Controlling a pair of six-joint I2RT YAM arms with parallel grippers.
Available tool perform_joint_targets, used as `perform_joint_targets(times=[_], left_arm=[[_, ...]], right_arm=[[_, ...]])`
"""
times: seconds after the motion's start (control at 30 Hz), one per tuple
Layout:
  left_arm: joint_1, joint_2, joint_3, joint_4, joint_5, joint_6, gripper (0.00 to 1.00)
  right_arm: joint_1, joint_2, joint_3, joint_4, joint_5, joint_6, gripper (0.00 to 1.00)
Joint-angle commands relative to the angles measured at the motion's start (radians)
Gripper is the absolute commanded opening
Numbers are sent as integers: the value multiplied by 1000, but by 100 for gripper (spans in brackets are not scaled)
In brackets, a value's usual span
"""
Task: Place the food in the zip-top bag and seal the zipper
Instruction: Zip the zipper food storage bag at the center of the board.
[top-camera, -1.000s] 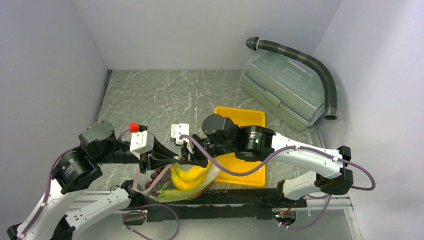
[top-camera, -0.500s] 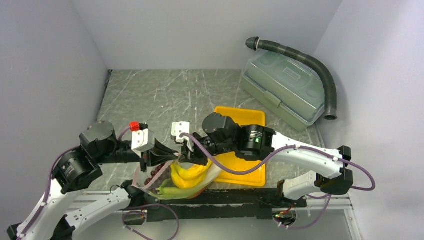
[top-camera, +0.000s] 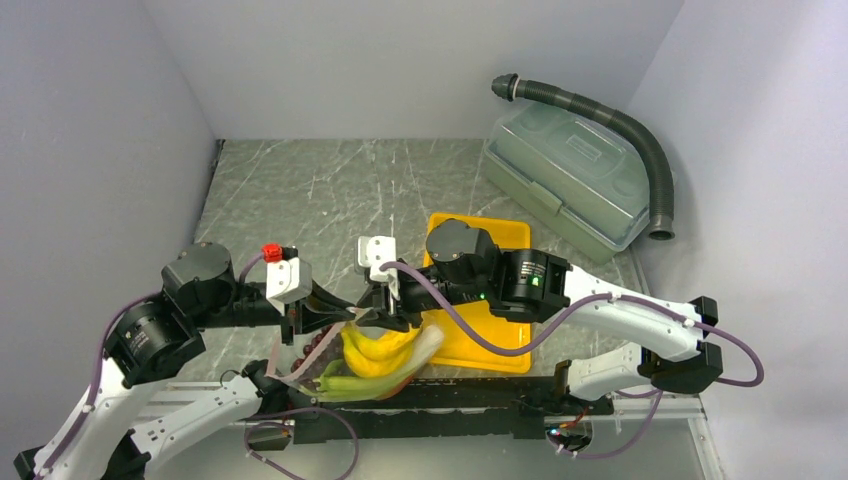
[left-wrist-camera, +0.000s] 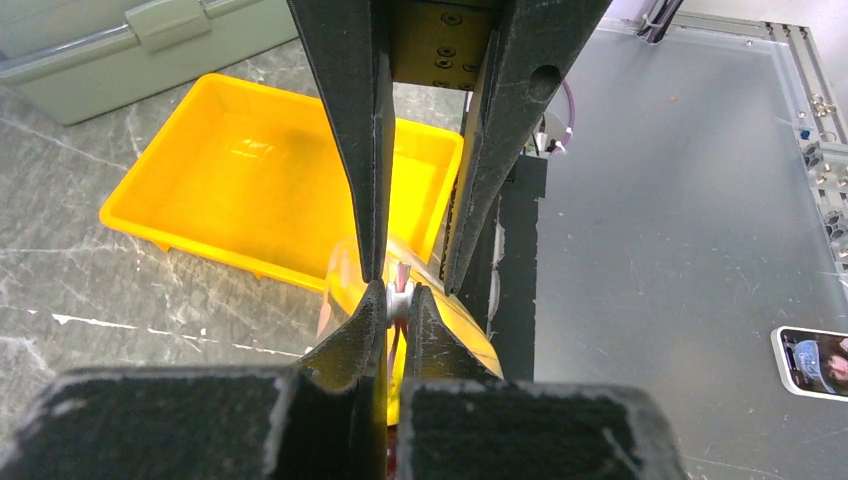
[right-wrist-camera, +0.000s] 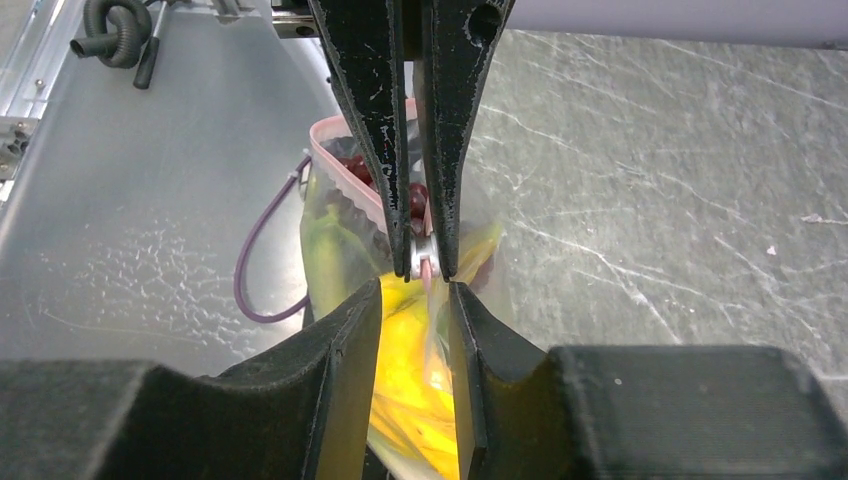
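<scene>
The zip-top bag hangs at the table's near edge with the food inside: yellow bananas, green stalks and dark red grapes. My left gripper is shut on the zipper's white slider at the bag's top edge. Facing it, my right gripper is open. In the right wrist view its fingers stand apart on either side of the bag's top, with bananas showing between them. The pink zipper runs away past the grapes.
A yellow tray lies just right of the bag, under the right arm. At the back right stand a grey-green lidded box and a dark corrugated hose. A phone lies on the metal surface below the table edge.
My right gripper has opened, letting go of the bag's top, and its arm has shifted slightly right. The left gripper closed onto the zipper's slider and has held it since.
</scene>
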Motion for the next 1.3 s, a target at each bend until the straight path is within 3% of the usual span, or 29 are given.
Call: perform_joint_targets(times=[0.0, 0.47, 0.57, 0.67, 0.7, 1.27], left_arm=[[-1, -10, 25, 44, 2, -8, 0], [-2, -25, 35, 52, 28, -19, 0], [-2, -30, 34, 54, 27, -17, 0], [-1, -31, 33, 55, 28, -16, 0], [-1, -31, 31, 54, 28, -17, 0], [-1, -22, 28, 8, -15, -9, 0]], right_arm=[[-2, 3, 10, 28, -27, -17, 35], [-2, 48, 14, 31, -44, -27, 31], [-2, 48, 10, 36, -48, -26, 22], [-2, 48, 15, 35, -47, -25, 2], [-2, 46, 16, 36, -45, -24, 0], [-2, -129, -4, 145, 145, 11, 0]])
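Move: The pink zip strip runs on to the right from the white slider, which the left fingers already hold. The bit to be pinched lies some 2 cm right of the left hand, and from the open right hand about 1 cm to the left and 2 below. The slider is about 3 cm left of the right hand and 2 below; the bananas hang some 12 cm below it, about 3 back and 2 right. The dark grapes sit about 6 cm to its left, 3 back and 7 down. The zip strip just right of the slider is caught by the right hand, which sinks about 2 cm and edges 1 cm left with its fingers straddling the strip, then pinches it shut. Holding on, it turns back to the right, up and slightly forward by a good 1 cm. The left hand keeps its closed grip on the slider, almost still, and rises barely 1 cm at the end. ##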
